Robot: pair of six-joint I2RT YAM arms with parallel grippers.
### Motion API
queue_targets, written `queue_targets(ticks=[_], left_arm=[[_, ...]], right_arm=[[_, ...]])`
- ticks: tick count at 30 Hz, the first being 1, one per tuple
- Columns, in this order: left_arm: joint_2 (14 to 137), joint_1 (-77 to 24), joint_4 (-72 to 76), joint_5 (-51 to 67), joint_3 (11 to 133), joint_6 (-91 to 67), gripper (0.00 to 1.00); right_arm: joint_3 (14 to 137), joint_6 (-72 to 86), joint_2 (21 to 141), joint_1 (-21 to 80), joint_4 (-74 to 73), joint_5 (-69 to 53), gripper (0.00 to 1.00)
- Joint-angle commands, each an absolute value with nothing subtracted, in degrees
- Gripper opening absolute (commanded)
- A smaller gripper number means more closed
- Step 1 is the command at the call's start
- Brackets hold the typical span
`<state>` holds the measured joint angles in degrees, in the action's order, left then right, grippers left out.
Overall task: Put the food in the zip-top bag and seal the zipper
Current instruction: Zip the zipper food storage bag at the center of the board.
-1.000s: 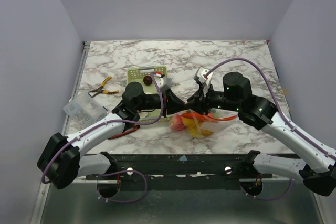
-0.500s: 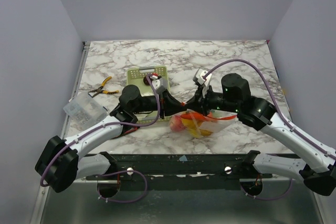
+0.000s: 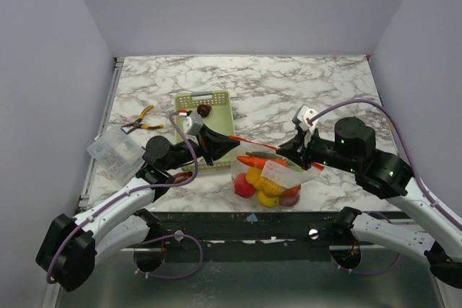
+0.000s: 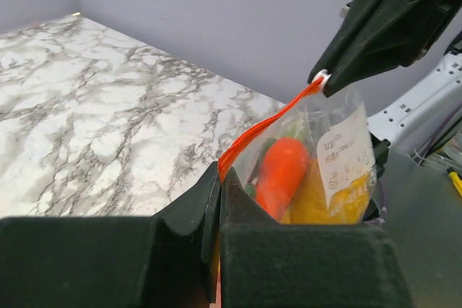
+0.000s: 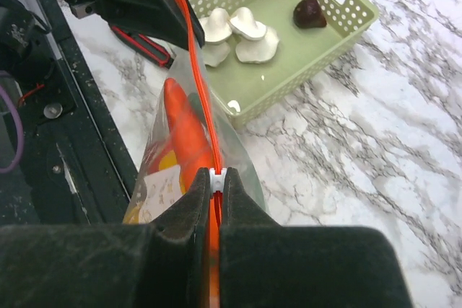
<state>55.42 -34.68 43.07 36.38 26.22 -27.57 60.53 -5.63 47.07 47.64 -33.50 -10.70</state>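
Note:
The zip-top bag (image 3: 268, 178) hangs between my two grippers near the table's front edge. The food shows through it: an orange carrot (image 4: 281, 169) with yellow and red pieces (image 3: 254, 184) below. The zipper (image 5: 196, 70) is stretched taut as an orange-red line. My left gripper (image 4: 220, 177) is shut on the zipper's left end. My right gripper (image 5: 218, 177) is shut on the zipper at its small white slider, toward the right end. In the top view the left gripper (image 3: 229, 140) and right gripper (image 3: 303, 152) stand about a bag's width apart.
A pale green basket (image 3: 216, 103) behind the bag holds white mushroom toys (image 5: 240, 32) and a dark brown piece (image 5: 309, 12). A red-and-black utility knife (image 5: 141, 42) lies by the left arm. Yellow pliers (image 3: 139, 119) and a clear plastic box (image 3: 115, 151) sit at the left.
The right gripper has shut on the zipper and slid right along it. The left arm drew back to the left. The bag now hangs stretched and nearer the front edge.

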Motion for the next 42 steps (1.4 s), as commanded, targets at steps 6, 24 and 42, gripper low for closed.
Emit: queue_targets(ticks=[6,24,42], left_arm=[[48.14,-31.75,38.87,22.23,20.95,-25.59,0.00],[41.35,-31.20,31.14,16.69,20.29,-22.34,0.00],[67.49,-43.64,23.68,28.60,41.29,-27.47,0.00]], right_arm=[[60.34,-8.25,37.18,47.46,-43.10,-2.56,0.00],[59.79,-7.43,29.17,47.44,-50.11,-0.20,0.00],[65.11,14.15,44.61,47.46,-34.03,21.90,0.75]])
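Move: The right hand already pinches the white slider; the zipper's right end lies about 11 cm to its right, 4 cm back and 3 cm lower. In the bag, the orange carrot sits roughly 5 cm left, 3 cm back and 6 cm below that hand, the red tomato 10 cm left, 10 cm back and 12 cm below. The left hand pinches the zipper's other end, with the right end some 22 cm to its right, 7 cm back and 2 cm lower. Right hand draws the slider some 8 cm right against left's pull, opens, goes forward; left returns rightward, sinking. ##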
